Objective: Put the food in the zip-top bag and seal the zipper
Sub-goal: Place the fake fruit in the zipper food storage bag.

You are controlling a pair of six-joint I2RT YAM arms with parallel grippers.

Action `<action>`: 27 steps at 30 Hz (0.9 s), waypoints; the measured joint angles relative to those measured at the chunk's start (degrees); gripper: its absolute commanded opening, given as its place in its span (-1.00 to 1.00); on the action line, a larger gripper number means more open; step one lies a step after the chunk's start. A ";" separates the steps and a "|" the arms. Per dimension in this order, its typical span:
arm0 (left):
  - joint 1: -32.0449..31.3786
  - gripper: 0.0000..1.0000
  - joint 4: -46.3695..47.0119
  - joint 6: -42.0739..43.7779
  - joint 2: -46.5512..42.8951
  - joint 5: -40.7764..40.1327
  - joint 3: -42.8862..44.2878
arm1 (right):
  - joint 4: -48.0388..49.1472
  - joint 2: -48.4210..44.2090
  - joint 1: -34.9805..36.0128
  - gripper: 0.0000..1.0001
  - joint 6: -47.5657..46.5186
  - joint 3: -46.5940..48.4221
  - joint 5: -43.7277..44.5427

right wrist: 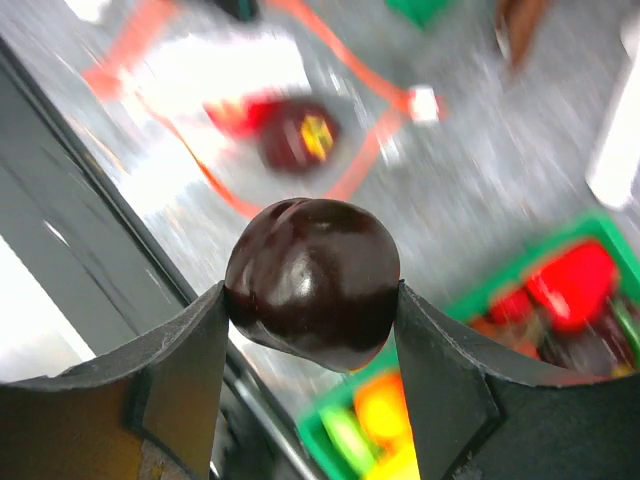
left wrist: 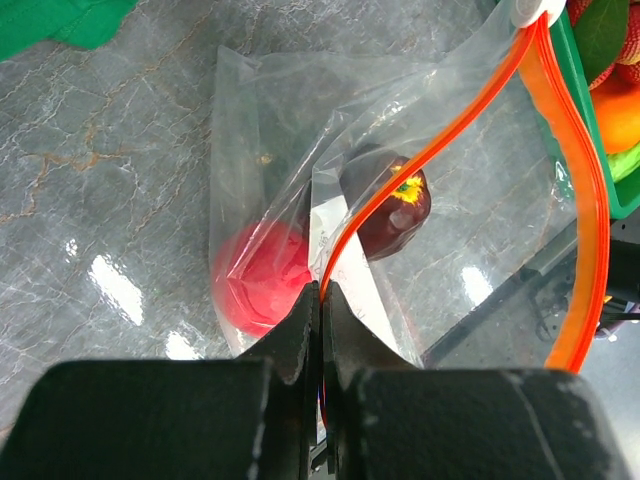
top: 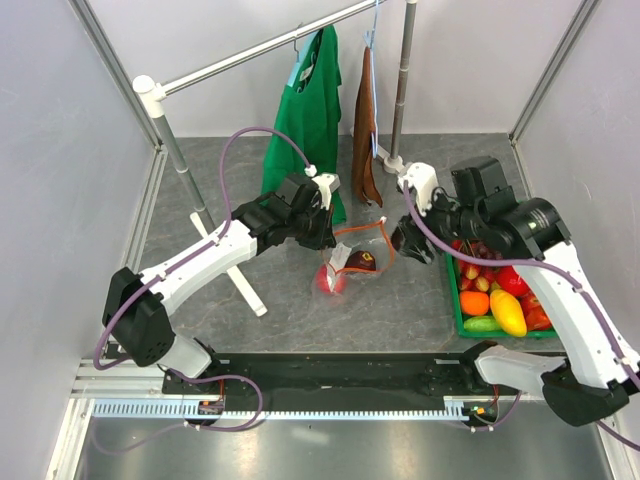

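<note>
The clear zip-top bag (top: 356, 258) lies on the grey table between the arms, mouth gaping. In it are a red apple (left wrist: 262, 275) and a dark maroon round fruit (left wrist: 400, 205). My left gripper (left wrist: 325, 290) is shut on the bag's orange-red zipper (left wrist: 440, 140) strip and holds that edge up. A whitish tab (left wrist: 528, 10) ends the strip. My right gripper (right wrist: 311, 290) is shut on a glossy dark purple round fruit (right wrist: 312, 280), hanging right of the bag's mouth (right wrist: 250, 90) and above the table. In the top view the right gripper (top: 412, 245) is between bag and tray.
A green tray (top: 457, 300) with several toy fruits, among them a yellow mango (top: 508, 312), stands at the right. Behind the bag a clothes rail carries a green garment (top: 305, 110) and a brown one (top: 366, 130). The rail's white foot (top: 245, 285) crosses the table at the left.
</note>
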 measured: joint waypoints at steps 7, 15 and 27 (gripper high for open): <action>0.00 -0.96 -0.07 0.00 0.02 0.20 0.28 | 13.09 4.98 0.07 -0.10 6.40 -3.80 -9.75; 0.33 -0.96 -0.17 0.00 0.02 0.39 0.28 | 21.57 9.42 2.93 0.56 8.61 -10.60 -12.35; 0.63 -0.96 -0.20 0.00 0.07 1.53 0.35 | 21.68 8.41 3.91 0.91 11.56 -11.10 -5.44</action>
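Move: The bag's open mouth, where the right hand is taking its dark fruit, lies about 9 cm to that hand's left, 2 cm farther out and 12 cm lower. Inside the bag, a yellow-tipped fruit sits some 22 cm below the right hand, 9 cm left and 1 cm out; the red fruit is 15 cm left, 3 cm nearer and equally low. The left hand has the mouth 8 cm to its right, level ahead, slightly below. Still gripping the dark fruit, the right hand carries it left roughly 10 cm and some 3 cm forward, sinking about 6 cm to above the bag's mouth, then opens wide and lets go; empty, it starts back right by 2 cm. The left hand stays put, keeping its pinch on the zipper edge. ##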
